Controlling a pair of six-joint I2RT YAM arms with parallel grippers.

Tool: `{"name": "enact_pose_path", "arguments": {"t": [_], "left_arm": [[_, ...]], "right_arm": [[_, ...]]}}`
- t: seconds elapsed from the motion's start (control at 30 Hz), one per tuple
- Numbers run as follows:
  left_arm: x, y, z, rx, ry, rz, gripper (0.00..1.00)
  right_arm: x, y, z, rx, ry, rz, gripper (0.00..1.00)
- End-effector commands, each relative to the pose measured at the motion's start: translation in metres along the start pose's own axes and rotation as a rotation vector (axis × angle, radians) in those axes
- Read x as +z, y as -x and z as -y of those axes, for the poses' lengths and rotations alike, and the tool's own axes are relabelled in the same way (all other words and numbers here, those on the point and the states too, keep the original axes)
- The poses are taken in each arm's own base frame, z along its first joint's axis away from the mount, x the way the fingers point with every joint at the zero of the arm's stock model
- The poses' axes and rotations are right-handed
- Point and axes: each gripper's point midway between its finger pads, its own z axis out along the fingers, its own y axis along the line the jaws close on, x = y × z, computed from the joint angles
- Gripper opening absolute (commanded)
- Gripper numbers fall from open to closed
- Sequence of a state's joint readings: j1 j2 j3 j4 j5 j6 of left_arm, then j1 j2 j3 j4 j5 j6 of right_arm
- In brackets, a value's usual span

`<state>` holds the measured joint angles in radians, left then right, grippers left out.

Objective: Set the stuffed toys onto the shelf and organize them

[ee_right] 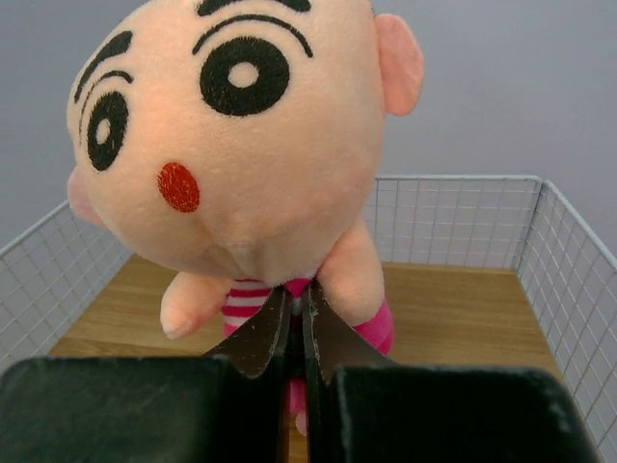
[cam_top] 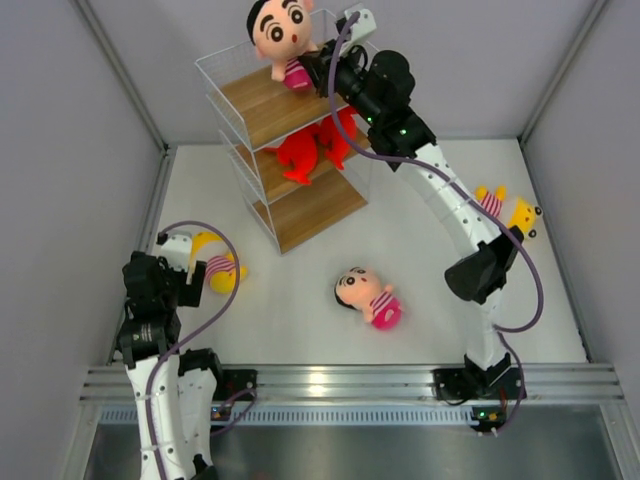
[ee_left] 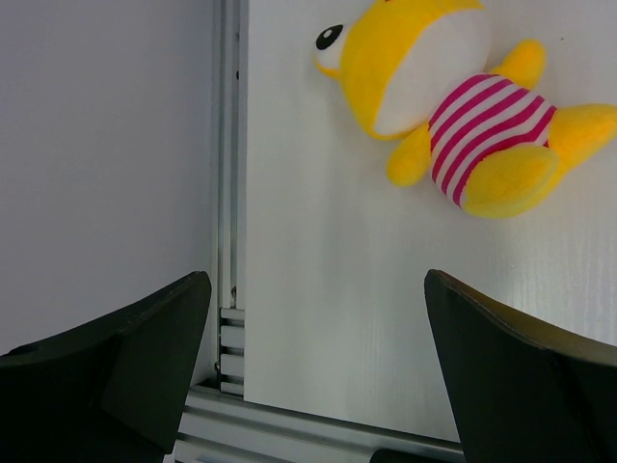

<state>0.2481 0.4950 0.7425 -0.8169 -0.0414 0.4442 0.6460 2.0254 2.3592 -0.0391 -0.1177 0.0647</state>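
Observation:
The shelf (cam_top: 262,100) stands at the back, with two red sharks (cam_top: 312,150) on its middle board. My right gripper (cam_top: 318,72) is shut on the striped body of a black-haired boy doll (cam_top: 279,32) and holds it upright over the top board (ee_right: 463,309); the doll's big face (ee_right: 231,125) fills the right wrist view. A second boy doll (cam_top: 368,296) lies on the table in the middle. One yellow figure (cam_top: 218,266) lies just ahead of my open, empty left gripper (cam_top: 188,280); it also shows in the left wrist view (ee_left: 463,106). Another yellow figure (cam_top: 505,210) lies at the right.
White walls enclose the table on three sides. A metal rail (cam_top: 340,382) runs along the near edge and another (ee_left: 229,193) along the left edge, close to my left gripper. The shelf's wire sides (ee_right: 569,280) rise around the top board.

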Motion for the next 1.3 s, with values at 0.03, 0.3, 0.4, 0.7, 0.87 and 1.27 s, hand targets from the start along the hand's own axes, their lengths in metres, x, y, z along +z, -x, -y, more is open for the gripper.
{"name": "enact_pose_path", "arguments": {"t": [0.03, 0.3, 0.4, 0.7, 0.87, 1.27], "left_arm": [[0.001, 0.0, 0.002, -0.005, -0.007, 0.014, 0.99], [0.003, -0.005, 0.005, -0.003, -0.011, 0.002, 0.99], [0.005, -0.008, 0.006, 0.005, -0.015, -0.006, 0.99], [0.008, -0.013, 0.012, -0.005, -0.037, -0.018, 0.99], [0.009, -0.013, 0.013, -0.012, -0.042, -0.021, 0.99], [0.009, -0.012, 0.014, -0.023, -0.048, -0.018, 0.99]], "right_arm": [[-0.005, 0.086, 0.005, -0.046, -0.049, 0.252, 0.0], [0.02, 0.045, 0.049, 0.022, -0.171, 0.264, 0.0], [0.023, 0.04, 0.058, 0.022, -0.178, 0.267, 0.0], [0.029, 0.017, 0.077, 0.018, -0.193, 0.226, 0.0], [0.03, 0.007, 0.078, 0.02, -0.186, 0.192, 0.0], [0.014, 0.042, 0.071, 0.013, -0.185, 0.229, 0.44]]}}
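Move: The boy doll, still pinched at the waist in the right hand, is going to the back right of the top shelf, a spot about 9 cm ahead of that hand, 2 cm right and 9 cm below. On the middle shelf, some 24 cm below the hand, one red shark lies 7 cm right and 1 cm ahead, the other 3 cm back and 1 cm left. From the left hand that spot is roughly 35 cm ahead, 20 cm right and 24 cm up. The boy doll is carried about 8 cm forward and some 3 cm right over the top shelf by the right hand, first lifting slightly, then sinking about 4 cm towards the board while the hand turns about 10 degrees clockwise. There the hand stays put and its fingers open to nearly half, one on each side of the doll's striped waist. ##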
